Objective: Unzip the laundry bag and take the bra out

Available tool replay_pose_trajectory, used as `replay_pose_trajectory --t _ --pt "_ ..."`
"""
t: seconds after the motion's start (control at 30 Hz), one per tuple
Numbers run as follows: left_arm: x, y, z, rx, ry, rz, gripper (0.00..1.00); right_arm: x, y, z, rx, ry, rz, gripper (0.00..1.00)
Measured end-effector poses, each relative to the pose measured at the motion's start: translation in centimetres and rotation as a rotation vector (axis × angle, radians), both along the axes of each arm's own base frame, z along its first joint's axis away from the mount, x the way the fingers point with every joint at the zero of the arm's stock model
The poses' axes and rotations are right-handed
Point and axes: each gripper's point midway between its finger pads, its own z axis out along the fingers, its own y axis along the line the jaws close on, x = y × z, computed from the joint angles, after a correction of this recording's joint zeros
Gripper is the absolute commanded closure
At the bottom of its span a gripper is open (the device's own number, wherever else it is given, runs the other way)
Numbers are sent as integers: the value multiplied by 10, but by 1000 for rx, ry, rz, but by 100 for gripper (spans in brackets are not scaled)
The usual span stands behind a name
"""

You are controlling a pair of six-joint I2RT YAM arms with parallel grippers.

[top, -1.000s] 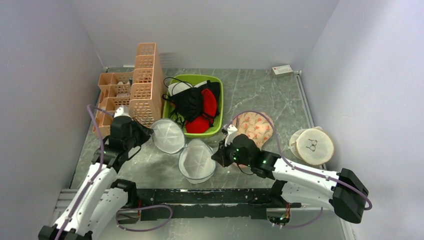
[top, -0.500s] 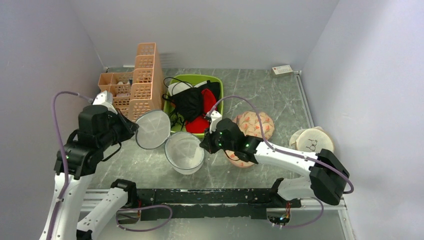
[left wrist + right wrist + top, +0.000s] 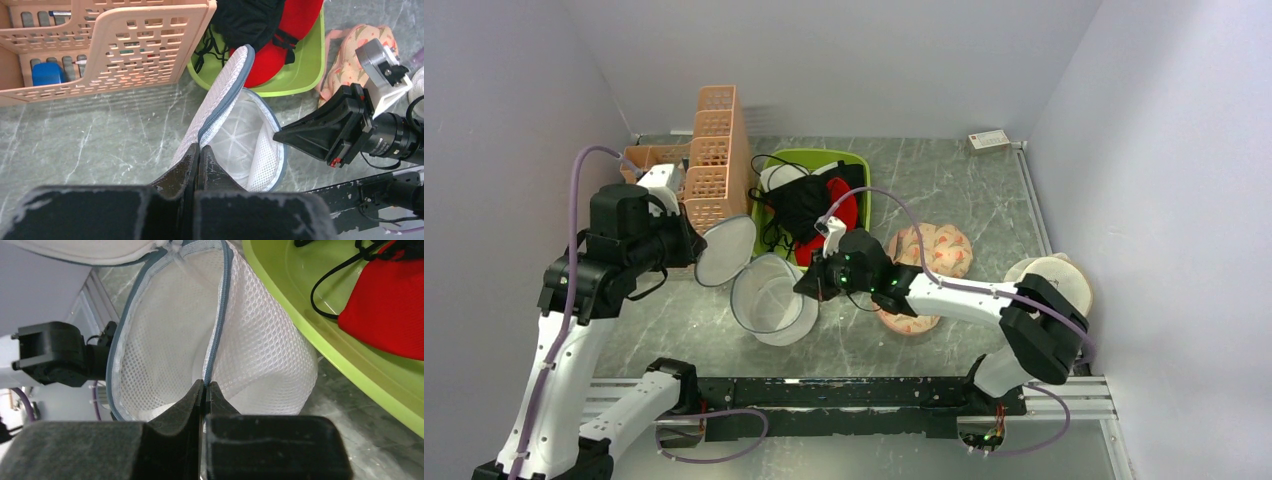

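The laundry bag is unzipped and spread into two white mesh halves. My left gripper [image 3: 696, 250] is shut on the rim of the flatter half [image 3: 726, 252], and its tips also show in the left wrist view [image 3: 198, 150]. My right gripper [image 3: 809, 288] is shut on the grey zip rim of the bowl-like half [image 3: 769, 298], and it also shows in the right wrist view [image 3: 205, 385]. The bag hangs between the grippers, and its bowl [image 3: 165, 355] looks empty. The red bra [image 3: 826, 238] lies in the green tub under a black garment [image 3: 799, 205]. The bra also shows in both wrist views [image 3: 267, 65] [image 3: 390, 305].
The green tub [image 3: 865, 210] stands just behind the bag. A peach crate [image 3: 714, 165] stands at the back left. A peach floral padded item [image 3: 934, 255] lies under the right arm. A cream pouch [image 3: 1054, 285] is at the right and a small white box [image 3: 989, 139] at the back.
Both arms have moved left and toward the back with the bag held between them. The bag has lifted off the table and now hangs nearer the crate and the tub.
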Motion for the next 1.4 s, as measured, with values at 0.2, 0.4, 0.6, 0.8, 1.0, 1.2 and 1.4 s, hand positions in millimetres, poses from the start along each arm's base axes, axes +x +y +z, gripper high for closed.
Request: replay_pose_trajectory --t 0.2,0.4,0.6,0.8,1.0,1.2,1.4 --pt "-1 -10 -16 5 19 -89 93 10 4 1 49 56 -43 100" --pt "-12 -42 -51 -46 139 -249 93 19 1 7 102 77 -70 100" --pt "-33 -93 -70 -100 208 -467 93 14 0 3 113 99 -53 100" --pt "-60 -138 -94 -96 322 -614 93 10 -3 -2 112 104 -51 100" --pt "-63 -145 -115 -88 392 -597 93 7 -28 -14 33 103 -109 74" --pt "-67 -152 -134 -110 449 -613 82 16 -81 -8 -18 62 -228 49" --pt "-72 -155 -138 -125 470 -645 20 21 -102 7 1 27 -240 24"
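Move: The laundry bag's open mouth, where the flap held in the left hand is to go, lies about 8 cm right of that hand, 3 cm back and some 18 cm below. The peach basket is roughly 17 cm ahead of the left hand and 8 cm to its left, the green tub about 16 cm ahead and 15 cm right. From the right hand, pinching the rim, the mouth is some 7 cm left, 1 cm back, 3 cm down; the floral pouch is about 27 cm right and 3 cm ahead. The bag's raised flap is swung right, down and somewhat back over the mouth by the left hand, some 15 cm across and 14 cm down, turning clockwise and tipping its fingers downward before they open at the end. The rim stays nearly in place in the right hand's pinch, until those fingers open and draw off about 10 cm to the right, towards the pouch. ##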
